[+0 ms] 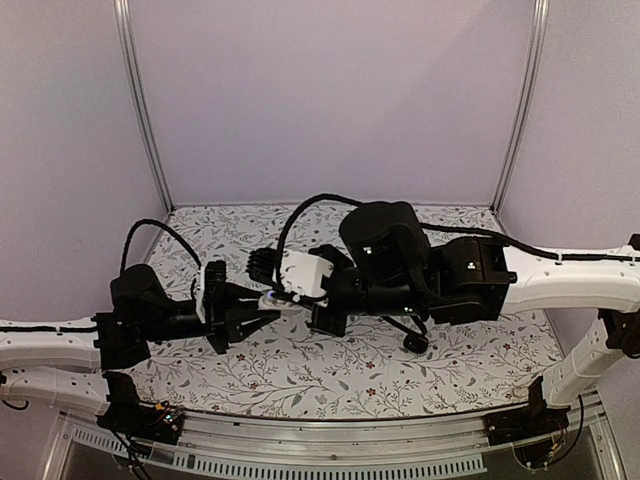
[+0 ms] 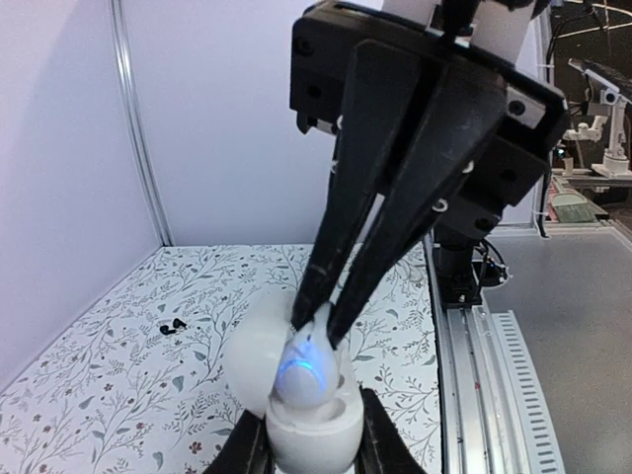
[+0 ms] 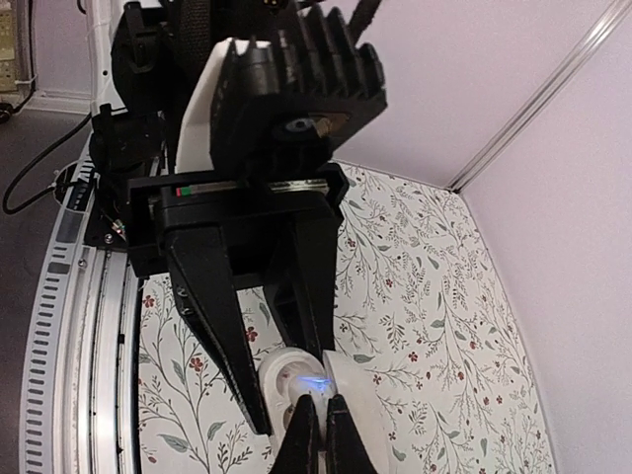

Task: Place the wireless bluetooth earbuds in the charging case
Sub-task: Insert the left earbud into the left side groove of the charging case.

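Note:
My left gripper [image 2: 314, 441] is shut on the base of a white charging case [image 2: 308, 427], whose lid [image 2: 257, 351] stands open to the left. From above, my right gripper [image 2: 317, 322] is shut on a white earbud [image 2: 304, 373] that glows blue and sits partly in a well of the case. In the right wrist view the earbud [image 3: 314, 383] shows just above my right gripper [image 3: 318, 417], between the case [image 3: 279, 377] and its lid [image 3: 357, 407]. From the top, both grippers [image 1: 270, 308] [image 1: 273, 293] meet at table centre. Two tiny dark earbuds [image 2: 171, 326] lie on the table far behind.
A small black round object [image 1: 416, 343] lies on the flowered table [image 1: 330, 370] under my right arm. White walls close the back and sides. A metal rail [image 2: 472, 336] runs along the table's near edge.

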You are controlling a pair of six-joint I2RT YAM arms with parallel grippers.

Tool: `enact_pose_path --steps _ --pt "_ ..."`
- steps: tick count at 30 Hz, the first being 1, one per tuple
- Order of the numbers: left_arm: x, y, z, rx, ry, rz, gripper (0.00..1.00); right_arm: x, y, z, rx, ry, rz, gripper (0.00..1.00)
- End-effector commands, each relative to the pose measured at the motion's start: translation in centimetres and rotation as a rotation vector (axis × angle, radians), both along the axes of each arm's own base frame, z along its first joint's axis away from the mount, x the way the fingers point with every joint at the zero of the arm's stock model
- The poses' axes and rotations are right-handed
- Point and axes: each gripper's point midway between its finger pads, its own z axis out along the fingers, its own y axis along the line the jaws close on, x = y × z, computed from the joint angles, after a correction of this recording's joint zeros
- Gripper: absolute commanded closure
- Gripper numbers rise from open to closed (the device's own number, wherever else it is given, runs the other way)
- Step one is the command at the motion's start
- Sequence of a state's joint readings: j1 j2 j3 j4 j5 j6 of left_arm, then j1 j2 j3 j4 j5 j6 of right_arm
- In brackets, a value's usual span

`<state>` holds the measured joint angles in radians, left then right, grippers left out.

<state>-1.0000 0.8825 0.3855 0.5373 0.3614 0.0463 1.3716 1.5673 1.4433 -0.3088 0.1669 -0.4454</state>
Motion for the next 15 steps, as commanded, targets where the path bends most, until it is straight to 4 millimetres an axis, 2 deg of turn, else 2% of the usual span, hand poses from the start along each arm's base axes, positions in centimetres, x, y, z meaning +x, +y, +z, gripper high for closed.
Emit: enact_pose_path --steps 1,6,11,15 --pt "1.3 0.4 1.0 -0.031 -0.073 0.093 1.00 2.3 -1.4 4.5 0.158 0.026 -0.113 1.00" --pt "2.1 0.3 1.0 -0.031 -0.103 0.134 1.00 2.1 -2.4 8.3 0.290 0.023 -0.115 1.00" --pt "3.6 0.7 1.2 -0.037 -0.155 0.225 1.00 2.8 -3.3 9.6 0.368 0.100 -0.153 1.00" --pt "4.0 0.7 2.0 -0.052 -0.185 0.248 1.00 4.1 -4.9 10.3 0.456 0.284 -0.232 1.00"
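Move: My shut right fingers hold the white earbud at the mouth of the open charging case; the case's middle is about 2 cm to their left, 1 cm ahead and 2 cm down. Its raised lid lies some 2 cm farther forward than that middle and 1 cm higher. My left hand grips the case, whose middle is about 3 cm to its right and 1 cm ahead; the earbud is roughly 4 cm to its right, 1 cm ahead and 2 cm up. I pull my right hand up and away from the charging case, about 9 cm, still pinching the earbud, drifting some 3 cm each to the right and forward while the downward-slanting fingers tip up some 20 degrees to nearly level. My left hand keeps its grip on the case, carrying it some 3 cm forward and turning slightly counter-clockwise. ##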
